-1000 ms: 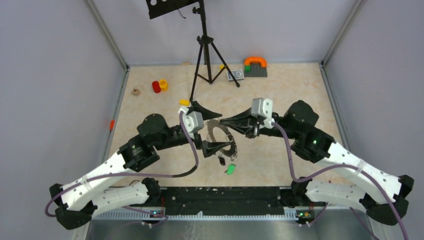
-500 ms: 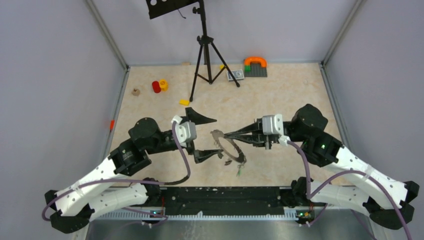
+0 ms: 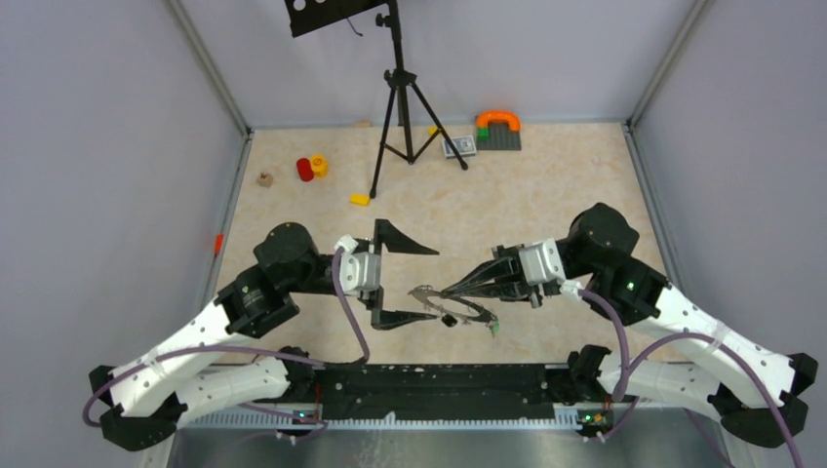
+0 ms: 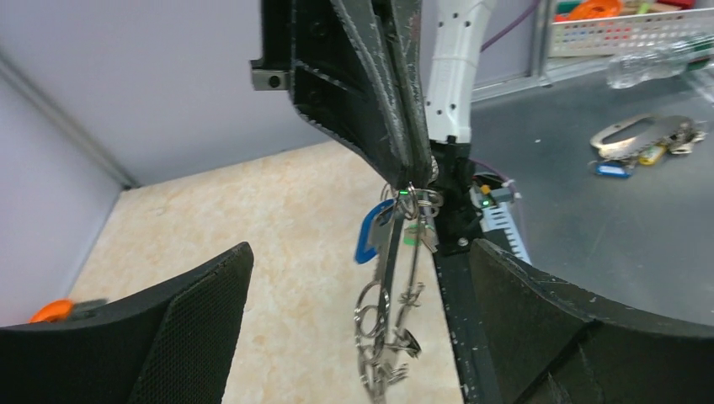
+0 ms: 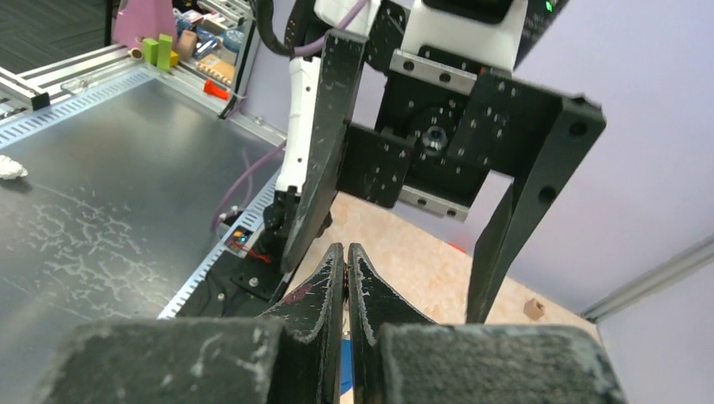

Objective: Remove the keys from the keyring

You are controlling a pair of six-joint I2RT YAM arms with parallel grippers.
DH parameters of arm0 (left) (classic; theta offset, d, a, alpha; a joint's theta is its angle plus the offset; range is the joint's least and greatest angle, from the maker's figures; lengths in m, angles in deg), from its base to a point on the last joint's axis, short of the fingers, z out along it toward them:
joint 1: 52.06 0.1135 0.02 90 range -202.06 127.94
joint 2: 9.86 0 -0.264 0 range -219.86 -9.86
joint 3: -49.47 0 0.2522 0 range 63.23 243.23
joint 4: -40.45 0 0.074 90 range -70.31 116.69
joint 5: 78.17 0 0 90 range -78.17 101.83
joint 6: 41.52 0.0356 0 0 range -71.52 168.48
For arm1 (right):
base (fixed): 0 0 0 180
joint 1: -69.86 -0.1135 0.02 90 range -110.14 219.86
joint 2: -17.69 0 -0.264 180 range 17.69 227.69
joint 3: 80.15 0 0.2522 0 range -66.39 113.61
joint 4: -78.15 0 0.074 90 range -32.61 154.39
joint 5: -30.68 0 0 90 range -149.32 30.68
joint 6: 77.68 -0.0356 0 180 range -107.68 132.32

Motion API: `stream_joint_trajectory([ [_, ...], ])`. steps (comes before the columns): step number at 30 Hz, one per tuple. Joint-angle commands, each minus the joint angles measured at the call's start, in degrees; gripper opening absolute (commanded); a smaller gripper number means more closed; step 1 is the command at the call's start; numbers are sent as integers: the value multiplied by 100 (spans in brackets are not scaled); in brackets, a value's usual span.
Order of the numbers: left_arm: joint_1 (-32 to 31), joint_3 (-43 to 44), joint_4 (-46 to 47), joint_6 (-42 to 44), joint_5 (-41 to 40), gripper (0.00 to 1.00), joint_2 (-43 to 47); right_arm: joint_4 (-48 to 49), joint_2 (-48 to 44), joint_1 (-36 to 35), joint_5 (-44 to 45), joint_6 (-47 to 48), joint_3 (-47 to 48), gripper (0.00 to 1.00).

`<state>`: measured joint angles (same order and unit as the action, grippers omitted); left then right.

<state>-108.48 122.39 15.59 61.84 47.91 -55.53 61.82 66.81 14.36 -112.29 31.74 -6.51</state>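
The keyring (image 3: 451,304), a grey metal ring, hangs above the table's near edge, with my right gripper (image 3: 449,291) shut on its rim. In the left wrist view the keyring (image 4: 389,282) is edge-on, with small keys and split rings dangling, plus a blue tag (image 4: 367,237) and a green tag (image 4: 410,236). My right gripper's fingers (image 4: 396,118) pinch its top. My left gripper (image 3: 432,283) stands open, its fingers either side of the ring's left end without touching. In the right wrist view, my right gripper (image 5: 345,249) is pressed shut, a blue scrap showing between its fingers.
A black tripod (image 3: 395,117) stands at the back middle. A yellow block (image 3: 360,199), red and yellow cylinders (image 3: 312,168) and a brown cube (image 3: 264,179) lie at the back left. A grey brick plate with an orange arch (image 3: 498,127) sits at the back.
Both arms have drawn back toward the near edge. The ring, still in the right gripper, has tipped flatter and lower. The left gripper has shifted slightly toward the near edge, still open.
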Motion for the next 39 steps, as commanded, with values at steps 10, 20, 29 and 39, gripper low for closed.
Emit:
stream_joint_trajectory([
  [10, -1, -18, 969, -658, 1168, 84, -564, 987, -35, -62, -395, -131, 6, 0],
  [20, -7, -105, 1208, -705, 1330, 73, -503, 1019, 8, -64, -433, -123, -24, 0],
  [29, -2, -209, 1211, -732, 1201, 51, -478, 1281, 13, -59, -512, -300, -103, 0],
  [39, -7, -277, 1391, -808, 1247, 46, -415, 1275, 27, -61, -530, -325, -148, 0],
])
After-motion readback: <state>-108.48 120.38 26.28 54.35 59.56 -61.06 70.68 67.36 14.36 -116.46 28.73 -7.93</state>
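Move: The left hand, fingers wide open, goes for the blue-tagged key hanging just under the right fingertips, about 1 cm to its right, 1 cm back and roughly level. The keyring's middle is some 2 cm back, 3 cm right and 4 cm below. The green key hangs about 2 cm back, 9 cm right and 3 cm lower. From the right hand, which already holds the keyring, the blue-tagged key is about 1 cm ahead, straight below by 3 cm. Left hand shifts about 3 cm right and back, half-closing around the keyring, which the right keeps pinched and lifts slightly. ##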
